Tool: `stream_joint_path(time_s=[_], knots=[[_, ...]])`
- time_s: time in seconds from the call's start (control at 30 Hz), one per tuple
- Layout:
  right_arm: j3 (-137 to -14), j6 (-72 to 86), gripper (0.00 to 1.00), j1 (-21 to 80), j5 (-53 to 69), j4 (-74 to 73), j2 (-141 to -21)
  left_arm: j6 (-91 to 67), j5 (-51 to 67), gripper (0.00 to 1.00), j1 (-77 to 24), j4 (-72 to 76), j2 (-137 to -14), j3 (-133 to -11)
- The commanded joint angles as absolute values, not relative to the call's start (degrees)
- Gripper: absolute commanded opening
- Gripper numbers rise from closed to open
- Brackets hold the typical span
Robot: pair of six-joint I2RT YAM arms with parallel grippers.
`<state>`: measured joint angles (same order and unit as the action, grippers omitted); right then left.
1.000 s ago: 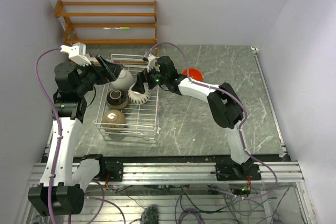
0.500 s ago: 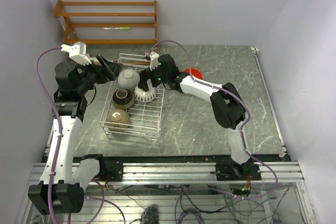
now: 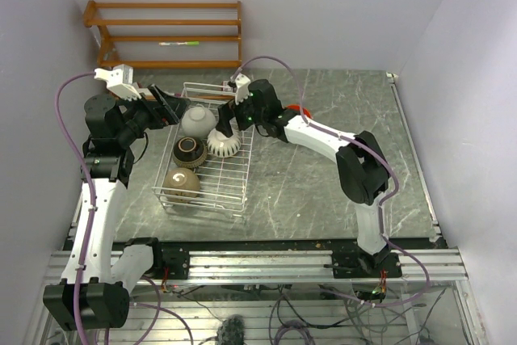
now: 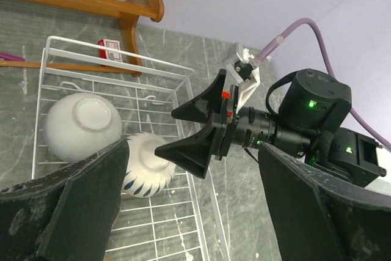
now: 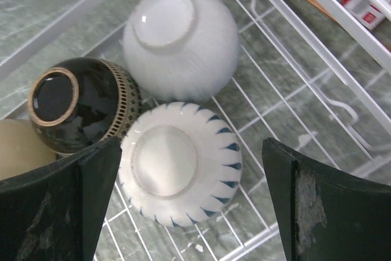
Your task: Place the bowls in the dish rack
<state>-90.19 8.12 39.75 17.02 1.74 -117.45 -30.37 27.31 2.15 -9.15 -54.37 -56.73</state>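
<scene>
The white wire dish rack (image 3: 234,191) holds four upside-down bowls: cream-white ribbed (image 3: 197,121), black-brown (image 3: 187,151), tan (image 3: 181,183) and white with blue pattern (image 3: 224,144). My right gripper (image 3: 223,123) is open and empty, just above the blue-patterned bowl (image 5: 180,163), which lies free between its fingers (image 5: 67,206). The cream bowl (image 5: 180,41), black bowl (image 5: 76,102) and tan bowl (image 5: 15,148) lie beside it. My left gripper (image 3: 167,107) is open and empty over the rack's far left side (image 4: 116,50). An orange-red bowl (image 3: 302,109) sits on the table, partly behind the right arm.
A brown wooden slatted shelf (image 3: 166,34) stands against the back wall. A small red-and-white object (image 4: 110,52) lies just beyond the rack's far rim. Bare grey marble table (image 3: 323,199) spreads right of the rack. Both arms crowd the rack's far end.
The rack and its bowls have slid a little to the right. My right gripper has pulled slightly up and back. The left arm has barely moved.
</scene>
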Motion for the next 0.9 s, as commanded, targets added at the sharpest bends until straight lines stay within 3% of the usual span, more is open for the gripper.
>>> stream_joint_path(time_s=[0.0, 0.27, 0.53, 0.87], knots=[[-93.0, 6.7, 0.98, 40.8, 5.5, -4.1, -116.5, -29.1, 28.6, 0.97, 2.7, -8.5, -53.4, -57.8], [-97.1, 6.5, 0.95, 40.8, 8.6, -8.6, -120.5, -28.2, 28.7, 0.97, 2.7, -9.3, -53.4, -57.9], [-98.4, 6.7, 0.79, 41.0, 13.0, -9.7, -123.5, -27.9, 28.9, 0.97, 2.7, -9.6, -53.0, -57.7], [-92.6, 7.2, 0.67, 41.5, 16.3, -9.1, -120.1, -27.3, 28.7, 0.97, 2.7, -10.8, -51.9, -57.4]])
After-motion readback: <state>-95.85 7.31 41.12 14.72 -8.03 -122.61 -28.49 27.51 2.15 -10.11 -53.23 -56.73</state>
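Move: The bowl for the right gripper's open fingers, the white one with blue stripes, lies upturned in the rack, about 7 cm below the hand and some 3 cm back, neither left nor right of it. The big white bowl stands some 6 cm farther out and 8 cm to the left of that bowl; the black bowl about 10 cm to its left and 3 cm nearer the base. From the left hand the striped bowl lies about 6 cm ahead, 10 cm right and 26 cm below. Ease the right gripper a centimetre or so forward and right almost level, rolling it slightly so that its left side dips, then sink about 4 cm down onto the blue-striped bowl while drifting 2 cm back and a little left. As it sinks, tip the fingers slightly down and draw them in by about a third, over opposite sides of the bowl, without shutting them. ##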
